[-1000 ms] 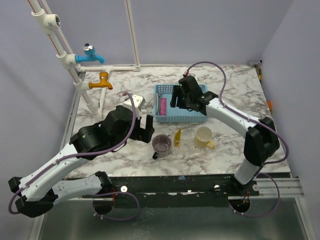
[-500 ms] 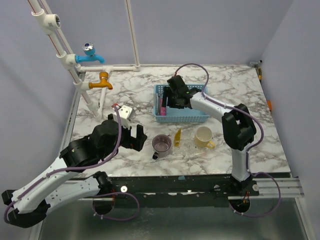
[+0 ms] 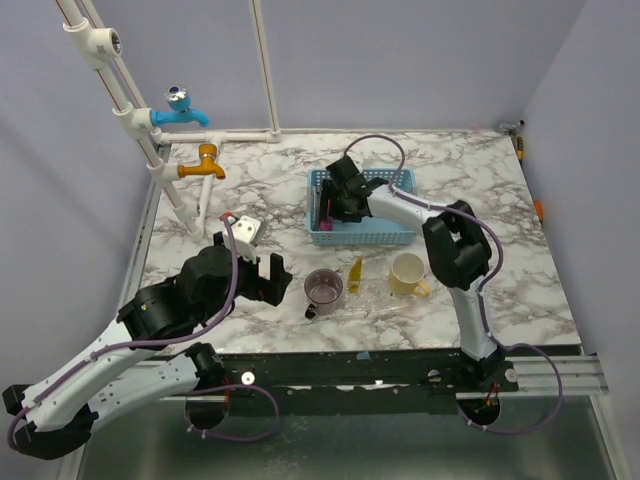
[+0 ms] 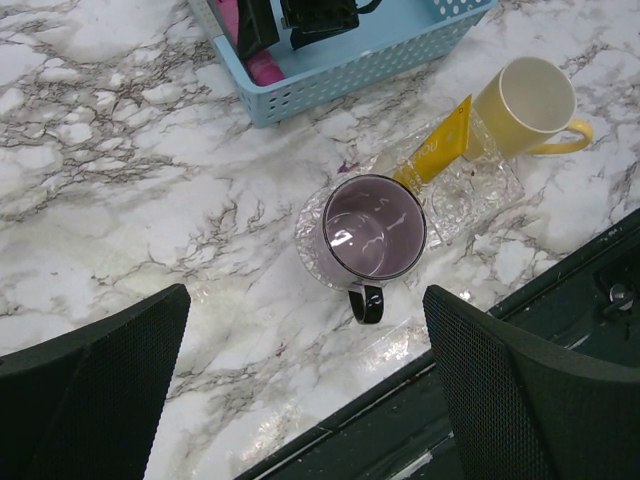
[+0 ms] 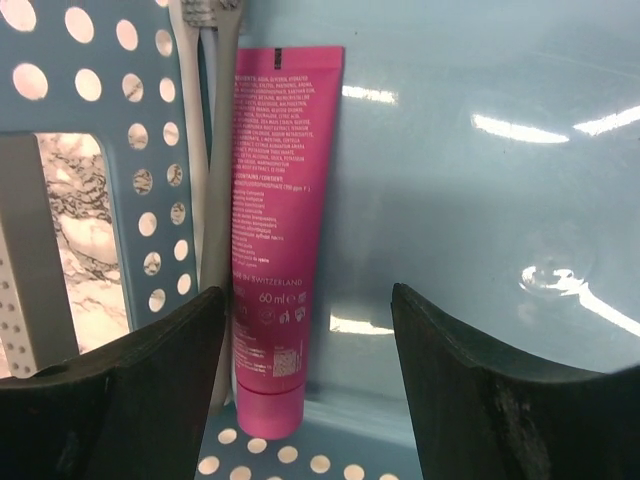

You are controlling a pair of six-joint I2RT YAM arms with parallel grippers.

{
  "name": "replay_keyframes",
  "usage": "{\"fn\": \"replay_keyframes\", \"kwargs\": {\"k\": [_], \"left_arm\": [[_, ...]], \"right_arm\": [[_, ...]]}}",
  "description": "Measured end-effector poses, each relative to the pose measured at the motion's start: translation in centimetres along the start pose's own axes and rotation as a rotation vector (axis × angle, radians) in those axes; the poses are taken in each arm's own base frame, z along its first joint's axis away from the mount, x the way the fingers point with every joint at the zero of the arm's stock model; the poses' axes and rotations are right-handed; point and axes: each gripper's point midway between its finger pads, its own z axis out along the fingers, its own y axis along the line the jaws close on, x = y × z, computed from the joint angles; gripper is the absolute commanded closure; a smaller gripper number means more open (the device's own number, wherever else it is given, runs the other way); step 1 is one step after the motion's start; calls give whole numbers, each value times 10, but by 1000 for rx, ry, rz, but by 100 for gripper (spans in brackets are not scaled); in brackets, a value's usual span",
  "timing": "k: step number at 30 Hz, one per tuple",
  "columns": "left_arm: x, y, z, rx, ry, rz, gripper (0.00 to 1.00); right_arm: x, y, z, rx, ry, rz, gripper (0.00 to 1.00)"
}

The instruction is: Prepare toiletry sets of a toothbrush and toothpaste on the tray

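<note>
A magenta-pink toothpaste tube [image 5: 270,230] lies along the left wall of the blue basket [image 3: 372,237]. A pale grey toothbrush [image 5: 208,150] is squeezed between the tube and that wall. My right gripper [image 5: 308,300] hangs open inside the basket, and the tube's cap end sits just inside its left finger, not pinched. The yellow toothpaste [image 3: 354,274] rests on the clear tray [image 4: 478,190] beside the mauve cup [image 4: 373,228]. My left gripper [image 4: 305,300] is open and holds nothing, left of the cup and above the table's near edge.
A cream mug [image 3: 407,272] stands at the tray's right end. Blue [image 3: 182,108] and orange [image 3: 205,163] taps on white pipes occupy the back left. The black front rail [image 4: 560,300] runs just below the tray.
The right gripper came down and left into the basket to the pink tube. The left arm drew back towards the near left, away from the cup.
</note>
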Motion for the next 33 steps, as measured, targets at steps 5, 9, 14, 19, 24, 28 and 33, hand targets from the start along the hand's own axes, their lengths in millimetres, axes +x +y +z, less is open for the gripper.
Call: {"fn": "replay_keyframes", "kwargs": {"k": [5,9,14,19,24,28,33], "left_arm": [[3,1,1,-4,4,2,1],[3,3,0,-9,1,1,1],[3,5,0,-19,-2,-1,1],[4,6,1,-25,1,1,1],[6,9,3,-36,6,4,1],[7,9,5,-41,12,6,1],[9,10,6,-46,20,10,1]], "right_arm": [[-6,5,7,-7,-9,17,35],[-8,8,12,-12,-15,31,40],[-8,10,17,-17,-16,46,53],[-7,10,17,-19,-13,56,63],[-8,11,17,-21,-15,58,71],[-8,11,17,-23,-20,59,73],[-11,11,13,-26,-41,69,75]]}}
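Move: The pink toothpaste tube lies on the basket floor, its middle about 4 cm ahead of the right hand, 1 cm to its left and 1 cm below, already between the open fingers. The gray toothbrush runs close along the tube's left side, its middle some 5 cm ahead of the hand and 3 cm left; the white toothbrush is about 1 cm beyond that to the left. From the left hand the tube is roughly 28 cm ahead, 10 cm right and 22 cm down. The pink tube, together with the gray toothbrush handle beside it, gets pinched near its cap end: the right hand slides about 2 cm forward and left along the basket floor, sinking slightly, and closes from wide open to under half. The left finger comes against the brush, the right one against the tube; the grip effort rises, and only at the very end does the hand ease up about half a centimetre. ##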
